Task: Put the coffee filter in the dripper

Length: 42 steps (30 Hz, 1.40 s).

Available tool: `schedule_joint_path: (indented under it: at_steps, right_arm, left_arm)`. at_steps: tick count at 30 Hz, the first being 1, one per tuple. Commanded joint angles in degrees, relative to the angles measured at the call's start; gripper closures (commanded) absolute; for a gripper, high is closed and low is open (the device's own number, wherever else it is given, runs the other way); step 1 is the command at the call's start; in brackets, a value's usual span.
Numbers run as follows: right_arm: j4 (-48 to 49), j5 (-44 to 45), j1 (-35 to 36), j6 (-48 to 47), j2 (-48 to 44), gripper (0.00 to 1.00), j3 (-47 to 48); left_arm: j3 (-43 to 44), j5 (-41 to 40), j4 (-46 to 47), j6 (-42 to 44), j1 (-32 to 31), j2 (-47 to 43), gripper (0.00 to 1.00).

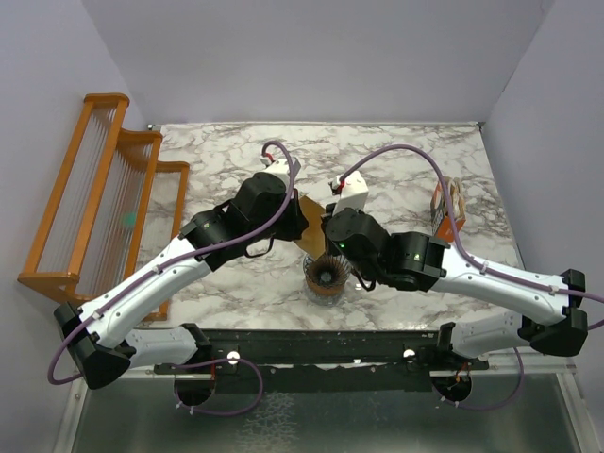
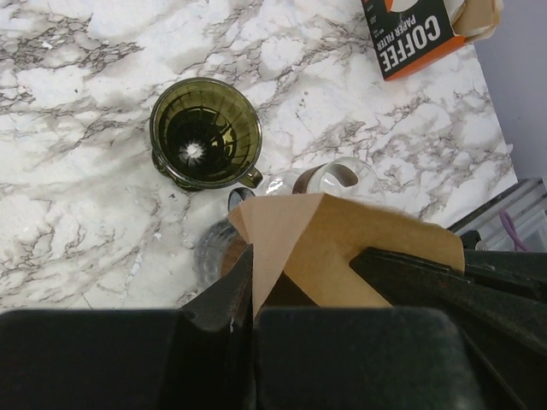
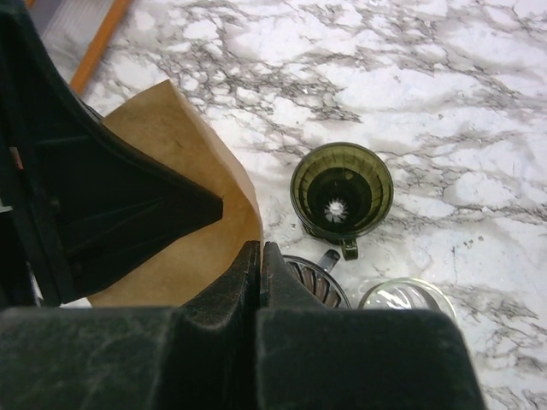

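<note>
The coffee filter (image 1: 308,233) is a tan paper piece hanging above the table between my two grippers. My left gripper (image 2: 252,256) is shut on one edge of the filter (image 2: 342,248). My right gripper (image 3: 260,249) is shut on the opposite edge of the filter (image 3: 162,128), whose two layers spread slightly apart. A dark olive-green glass mug with a small handle stands upright and empty on the marble below (image 3: 342,190). The arms hide it in the top view.
The dripper, a brown ribbed cone (image 1: 326,276) on a glass server, sits just below the filter, with a clear glass cup (image 3: 402,297) beside it. An orange-and-black coffee filter box (image 2: 414,34) lies at the right. An orange wooden rack (image 1: 94,208) lines the left side.
</note>
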Motion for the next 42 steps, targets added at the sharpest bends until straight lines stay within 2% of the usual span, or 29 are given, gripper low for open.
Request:
schedule_joint_path:
  at_steps: [1,16,21,27,32,39,42]
  right_arm:
    - [-6.3,2.9,0.3,3.3,-0.3,0.99,0.8]
    - [-20.3,-2.8,0.3,8.3,1.0,0.99,5.0]
    - [-21.9,-5.3,0.4,8.8,1.9,0.99,5.2]
    - [-22.6,-6.2,0.3,10.3,1.9,0.99,2.8]
    - [-23.9,-5.9,0.4,12.2,0.8,0.99,0.9]
    - [-23.1,-7.5,0.3,13.9,0.0,0.99,-2.3]
    - [-22.3,-7.7,0.3,14.1,-0.1,0.99,-3.0]
  left_arm:
    - [1.0,3.6,-1.6,0.1,-0.1,0.5,1.0]
    - [1.6,10.6,-7.6,-1.0,-0.3,3.4,1.0]
    - [1.1,12.7,-7.7,-1.1,-0.7,5.2,1.0]
    - [0.7,11.7,-8.5,-0.7,-1.0,5.6,0.98]
    - [-0.3,11.0,-9.7,-0.6,-1.0,5.3,0.92]
    - [-1.3,10.6,-10.3,-0.4,-1.0,4.5,0.72]
    - [-1.2,10.6,-10.5,-0.3,-1.0,4.1,0.67]
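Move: The coffee filter is already pinched between my two hands, high beyond the dripper it is meant for. From my left hand the dripper lies about 7 cm back, 6 cm to the right and some 14 cm down; from my right hand it is roughly 7 cm back, level sideways and 17 cm down. The olive mug stands about 5 cm ahead of my left hand, 5 cm right and 21 cm down. The clear glass cup is 10 cm right of my right hand, 2 cm back and 23 cm down. I lower the filter and draw it back over the dripper with both hands: my right hand, still shut on its edge, sinks about 8 cm while easing some 4 cm back and 4 cm right, and my left goes down 6 cm and back 4 cm. Both wrists tip their fingers further down, by roughly 15 degrees, and near the end my left fingers part by about a third, loosening on their edge. ##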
